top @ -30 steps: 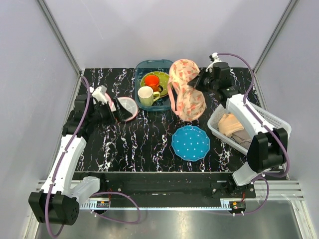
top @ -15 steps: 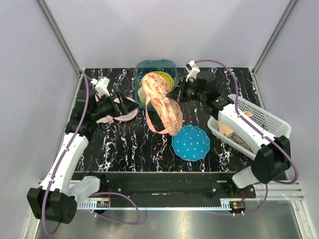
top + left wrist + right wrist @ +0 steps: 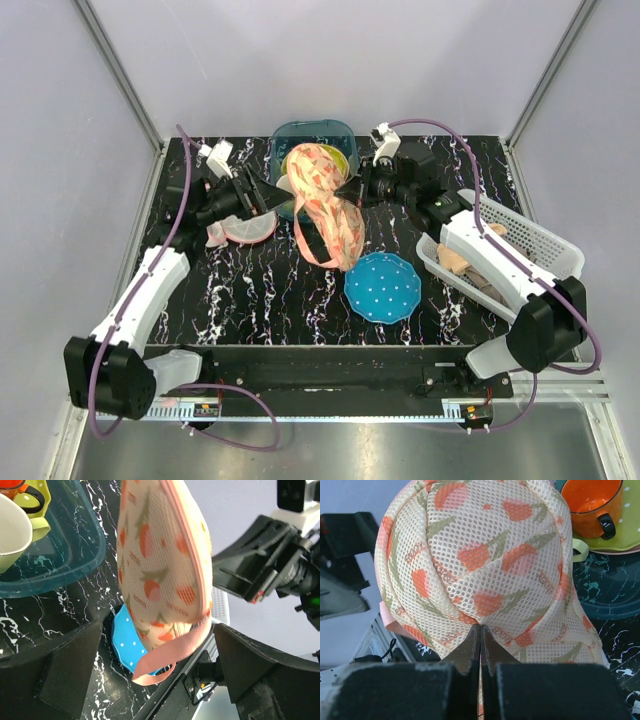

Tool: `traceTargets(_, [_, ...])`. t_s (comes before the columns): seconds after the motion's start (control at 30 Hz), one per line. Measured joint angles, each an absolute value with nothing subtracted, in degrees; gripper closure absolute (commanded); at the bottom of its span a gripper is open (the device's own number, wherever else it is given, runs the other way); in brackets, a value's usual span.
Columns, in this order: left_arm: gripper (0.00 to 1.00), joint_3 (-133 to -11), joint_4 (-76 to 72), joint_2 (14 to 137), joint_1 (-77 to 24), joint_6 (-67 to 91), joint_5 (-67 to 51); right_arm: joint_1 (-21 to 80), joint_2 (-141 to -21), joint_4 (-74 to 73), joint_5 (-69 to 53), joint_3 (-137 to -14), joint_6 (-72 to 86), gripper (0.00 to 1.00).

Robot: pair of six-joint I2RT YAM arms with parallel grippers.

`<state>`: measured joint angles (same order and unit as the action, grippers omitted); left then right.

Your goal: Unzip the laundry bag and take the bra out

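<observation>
The laundry bag (image 3: 325,205), peach mesh with red and green prints, hangs in the air over the middle of the table. My right gripper (image 3: 352,190) is shut on the bag's fabric from the right; in the right wrist view the closed tips (image 3: 480,630) pinch the mesh (image 3: 475,555). Its pink strap (image 3: 170,657) dangles in a loop below the bag (image 3: 160,565). My left gripper (image 3: 264,194) stands open just left of the bag, its wide jaws (image 3: 157,647) facing the bag's edge with nothing between them. The bra is hidden.
A blue dotted plate (image 3: 383,287) lies under the bag. A teal bin (image 3: 300,135) at the back holds a green plate (image 3: 340,158), a cream mug (image 3: 10,535) and an orange cup (image 3: 592,502). A white mesh pink-rimmed piece (image 3: 245,228) lies left. A white basket (image 3: 540,235) with cloth stands right.
My right arm carried the bag left from the back right to the table's middle. My left gripper rose from the mesh piece and moved right toward the bag, staying open.
</observation>
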<state>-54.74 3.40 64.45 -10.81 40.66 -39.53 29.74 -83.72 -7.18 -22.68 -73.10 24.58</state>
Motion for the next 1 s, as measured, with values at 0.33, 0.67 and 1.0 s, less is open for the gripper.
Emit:
traceTargets(0.33, [0.01,-61.71,-1.65,73.87,-15.05,44.97,-40.42,30.02,-82.87,-9.17,-23.64,-72.77,23.53,1.00])
traceTargets(0.67, [1.00,-66.02,-3.42,79.92,-18.46,46.13,-42.70,30.92,-82.87,-11.33,-24.64,-72.79,22.31,0.53])
traceTargets(1.0, [1.00,-72.36,4.47,80.29,-18.98,38.24,-54.30,18.33,-82.63,-16.99,-32.01,-75.64,20.21,0.00])
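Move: The laundry bag hangs with its middle about 10 cm to the right of the open left hand, level in reach and 3 cm lower. The right hand already pinches the bag, whose middle is about 3 cm left, 2 cm back and 3 cm below. Roughly 22 cm below the hands, the teal tub lies 8 cm right and 10 cm ahead of the left hand, and the blue plate 12 cm right and 20 cm back from the right. Left hand, fingers wide open, reaches rightward about 6 cm and a little forward and up until the bag's near zipped edge is between its fingers, shuts on that edge, and then draws back and up a few centimetres while turning clockwise, some 20 degrees in all. The right hand keeps its pinch, easing back about 2 cm, and only after the left has closed does it open wide and pull away to the right, some 6 cm, and forward. ##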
